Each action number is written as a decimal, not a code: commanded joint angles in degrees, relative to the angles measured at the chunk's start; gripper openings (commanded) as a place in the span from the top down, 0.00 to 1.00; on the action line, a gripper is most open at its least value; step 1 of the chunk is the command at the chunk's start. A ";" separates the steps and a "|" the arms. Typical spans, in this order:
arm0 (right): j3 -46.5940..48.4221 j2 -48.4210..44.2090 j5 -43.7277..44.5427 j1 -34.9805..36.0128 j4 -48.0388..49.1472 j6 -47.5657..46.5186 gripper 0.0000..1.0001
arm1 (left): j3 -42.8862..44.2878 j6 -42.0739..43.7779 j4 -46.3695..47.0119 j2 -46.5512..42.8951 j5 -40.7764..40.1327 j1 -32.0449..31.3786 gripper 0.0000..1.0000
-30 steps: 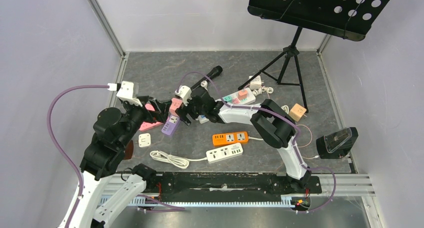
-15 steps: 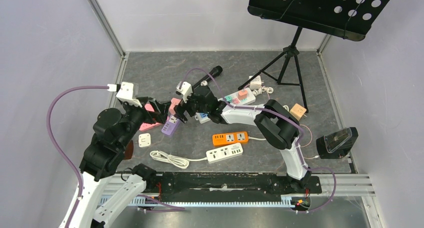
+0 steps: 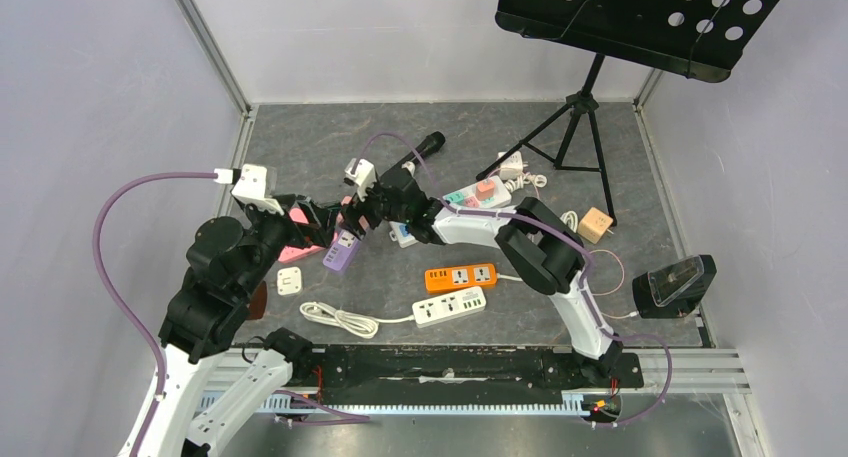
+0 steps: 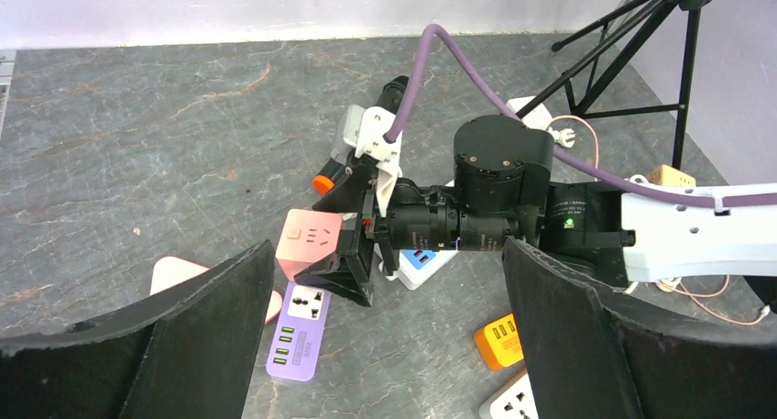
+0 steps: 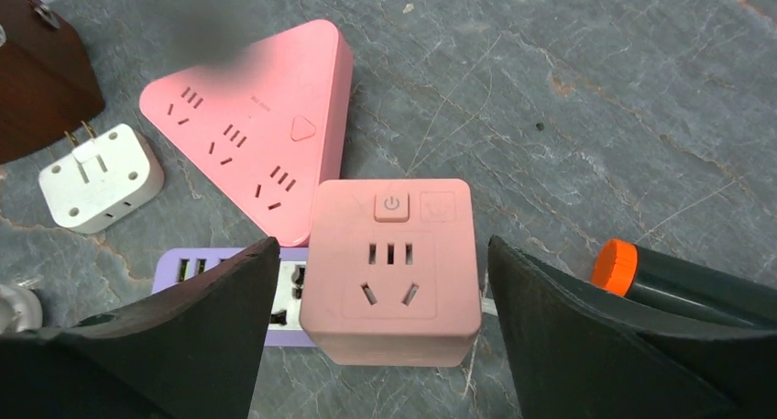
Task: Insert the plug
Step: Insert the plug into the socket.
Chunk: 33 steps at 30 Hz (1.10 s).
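Observation:
The plug is a pink cube adapter (image 5: 392,268) with a power button on top. It stands on the white-socket end of the purple power strip (image 5: 197,268), and I cannot tell how deep it sits. My right gripper (image 5: 383,250) is open and straddles the cube, with a gap on each side. From the left wrist view the cube (image 4: 310,240) shows just left of the right gripper (image 4: 353,254), with the purple strip (image 4: 298,341) below. My left gripper (image 4: 389,254) hangs open and empty above the floor, left of the cube (image 3: 349,214).
A pink triangular strip (image 5: 247,126) and a white adapter (image 5: 99,176) lie left of the cube. A black flashlight with an orange cap (image 5: 678,281) lies to its right. Orange (image 3: 461,275) and white (image 3: 450,306) strips sit nearer the arms. A music stand tripod (image 3: 575,127) stands at back right.
My right gripper has shifted left and now has a finger on either side of the pink cube. The left arm has held still.

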 commanded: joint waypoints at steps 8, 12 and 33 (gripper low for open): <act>-1.02 0.75 -0.13 -1.34 2.55 1.29 0.47 | 1.13 2.36 0.59 0.57 -0.05 0.12 0.02; -9.18 -1.45 -0.50 -1.59 9.35 2.46 0.59 | 1.22 2.56 0.56 0.63 0.24 0.14 0.02; -23.64 2.21 3.11 -0.52 18.11 5.16 0.78 | 1.05 1.91 0.84 0.88 -0.09 0.09 0.01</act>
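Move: The pink cube plug stands on the far end of the purple strip, about 2 cm ahead of the right hand, 2 cm to its left and 2 cm below, between the open fingers. The strip's middle lies some 4 cm back and 2 cm left of that hand, 6 cm down; the pink triangle strip is about 11 cm left, 3 cm back and as low. From the left hand the cube is roughly 15 cm ahead, 4 cm right and 24 cm below. The right hand sinks about 2 cm while its fingers close around the pink cube plug, pinching it by two opposite sides. Keeping that hold without dropping further, it pulls the cube some 3 to 4 cm to the right and a good 2 cm back, away from the pink triangle strip, as the wrist rolls about 10 degrees, left side rising. ##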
